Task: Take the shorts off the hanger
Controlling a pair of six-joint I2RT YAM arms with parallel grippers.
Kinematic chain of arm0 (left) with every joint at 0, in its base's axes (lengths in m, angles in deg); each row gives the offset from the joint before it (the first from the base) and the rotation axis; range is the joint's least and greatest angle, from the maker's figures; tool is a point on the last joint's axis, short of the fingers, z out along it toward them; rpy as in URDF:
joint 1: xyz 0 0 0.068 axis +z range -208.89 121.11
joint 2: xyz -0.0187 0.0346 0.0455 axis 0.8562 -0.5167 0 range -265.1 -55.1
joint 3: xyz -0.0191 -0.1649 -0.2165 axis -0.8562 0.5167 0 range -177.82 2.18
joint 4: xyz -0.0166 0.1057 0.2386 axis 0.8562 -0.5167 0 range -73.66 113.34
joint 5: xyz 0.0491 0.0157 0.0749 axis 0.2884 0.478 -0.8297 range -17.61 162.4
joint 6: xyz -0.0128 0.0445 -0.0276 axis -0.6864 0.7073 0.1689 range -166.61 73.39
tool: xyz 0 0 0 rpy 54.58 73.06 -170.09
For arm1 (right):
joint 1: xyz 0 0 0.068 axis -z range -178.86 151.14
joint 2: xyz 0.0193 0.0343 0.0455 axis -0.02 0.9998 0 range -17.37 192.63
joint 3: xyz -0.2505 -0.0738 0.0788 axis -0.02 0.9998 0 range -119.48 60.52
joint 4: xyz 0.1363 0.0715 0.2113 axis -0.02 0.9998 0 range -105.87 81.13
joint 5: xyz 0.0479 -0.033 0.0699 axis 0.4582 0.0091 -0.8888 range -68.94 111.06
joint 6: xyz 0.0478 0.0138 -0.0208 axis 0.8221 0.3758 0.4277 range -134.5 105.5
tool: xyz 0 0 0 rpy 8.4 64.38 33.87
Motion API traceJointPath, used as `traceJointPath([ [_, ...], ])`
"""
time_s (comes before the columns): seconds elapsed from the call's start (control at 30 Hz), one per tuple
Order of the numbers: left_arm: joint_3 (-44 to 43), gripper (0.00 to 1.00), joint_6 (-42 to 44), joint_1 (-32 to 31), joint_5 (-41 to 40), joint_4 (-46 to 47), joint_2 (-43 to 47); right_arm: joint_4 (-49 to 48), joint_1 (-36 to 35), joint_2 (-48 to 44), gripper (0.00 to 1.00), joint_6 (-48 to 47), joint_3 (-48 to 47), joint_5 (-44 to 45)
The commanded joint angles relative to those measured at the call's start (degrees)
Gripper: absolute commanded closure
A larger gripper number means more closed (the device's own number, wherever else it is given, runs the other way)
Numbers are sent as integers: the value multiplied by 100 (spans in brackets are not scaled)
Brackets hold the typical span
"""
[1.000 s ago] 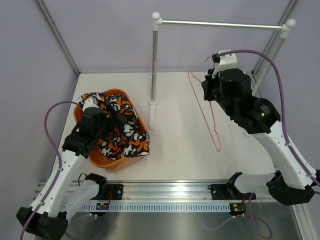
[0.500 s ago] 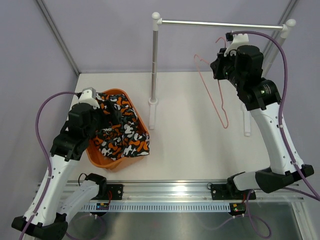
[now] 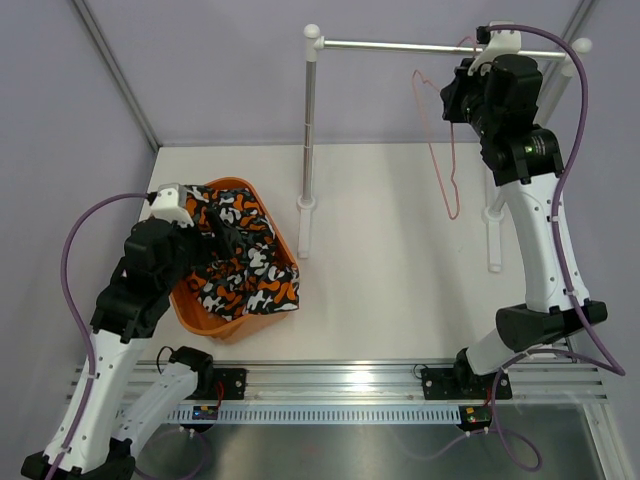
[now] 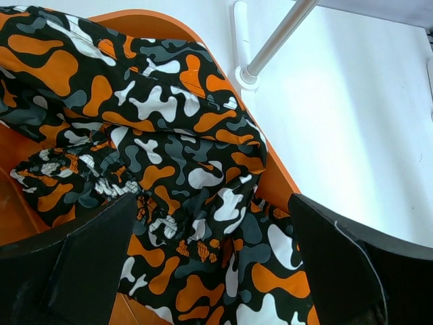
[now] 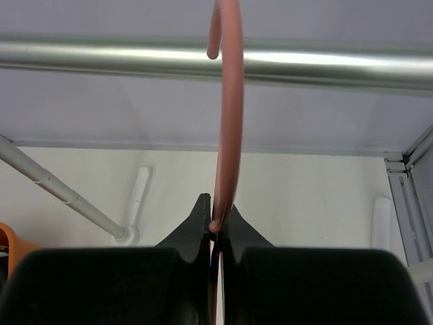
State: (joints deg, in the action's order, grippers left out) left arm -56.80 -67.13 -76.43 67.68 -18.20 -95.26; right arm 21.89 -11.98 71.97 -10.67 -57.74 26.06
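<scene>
The camouflage shorts [image 3: 245, 262] lie bunched in the orange basket [image 3: 196, 312], off the hanger. My left gripper [image 3: 215, 238] hovers just above them, open, its wide black fingers [image 4: 88, 267] on either side of the cloth [image 4: 183, 162] without pinching it. The bare pink wire hanger [image 3: 441, 150] hangs from my right gripper [image 3: 458, 92], held high at the back right. That gripper [image 5: 218, 222] is shut on the wire just below the hook [image 5: 229, 101]. The hook's tip curls at the height of the silver rail [image 5: 101, 57]; whether it rests on the rail I cannot tell.
The silver rail [image 3: 440, 48] spans two white-capped posts, the left post [image 3: 310, 130] standing on a white foot just right of the basket. A corner of the basket [image 4: 274, 179] and the post's foot [image 4: 245, 73] show in the left wrist view. Grey walls enclose the table.
My right arm has moved the hanger back toward the rail, slightly to the right and a little higher. My left arm has drawn back slightly; the shorts stay in the basket.
</scene>
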Motion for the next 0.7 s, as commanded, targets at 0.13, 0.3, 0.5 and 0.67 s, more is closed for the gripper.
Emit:
traceJointPath([
  [0.13, 176, 1, 162, 5, 32, 313, 114, -129, 301, 479, 100, 3, -821, 54],
  [0.3, 238, 1, 162, 5, 58, 357, 105, -32, 477, 689, 100, 73, -962, 45],
  [0.5, 273, 1, 126, 5, 207, 410, 70, 205, 662, 892, 100, 143, -1051, 10],
  [0.67, 308, 1, 109, -4, 321, 436, 79, 232, 811, 883, 100, 240, -901, -51],
])
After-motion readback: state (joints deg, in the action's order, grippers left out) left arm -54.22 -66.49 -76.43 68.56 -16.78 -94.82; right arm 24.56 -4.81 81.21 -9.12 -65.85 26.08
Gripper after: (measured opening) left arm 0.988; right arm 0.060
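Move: The right hand grips the empty hanger below its hook. The stretch of rail it goes for lies roughly 7 cm ahead, 5 cm to its right and 2 cm above. At that same height and distance ahead, the right post's top is about 27 cm to its right and the left post's top about 32 cm to its left. From the left hand, that stretch is some 27 cm ahead, 50 cm right and 20 cm up. Right hand, fingers still shut, carries the hanger about 5 cm forward and right to the rail, then dips. ##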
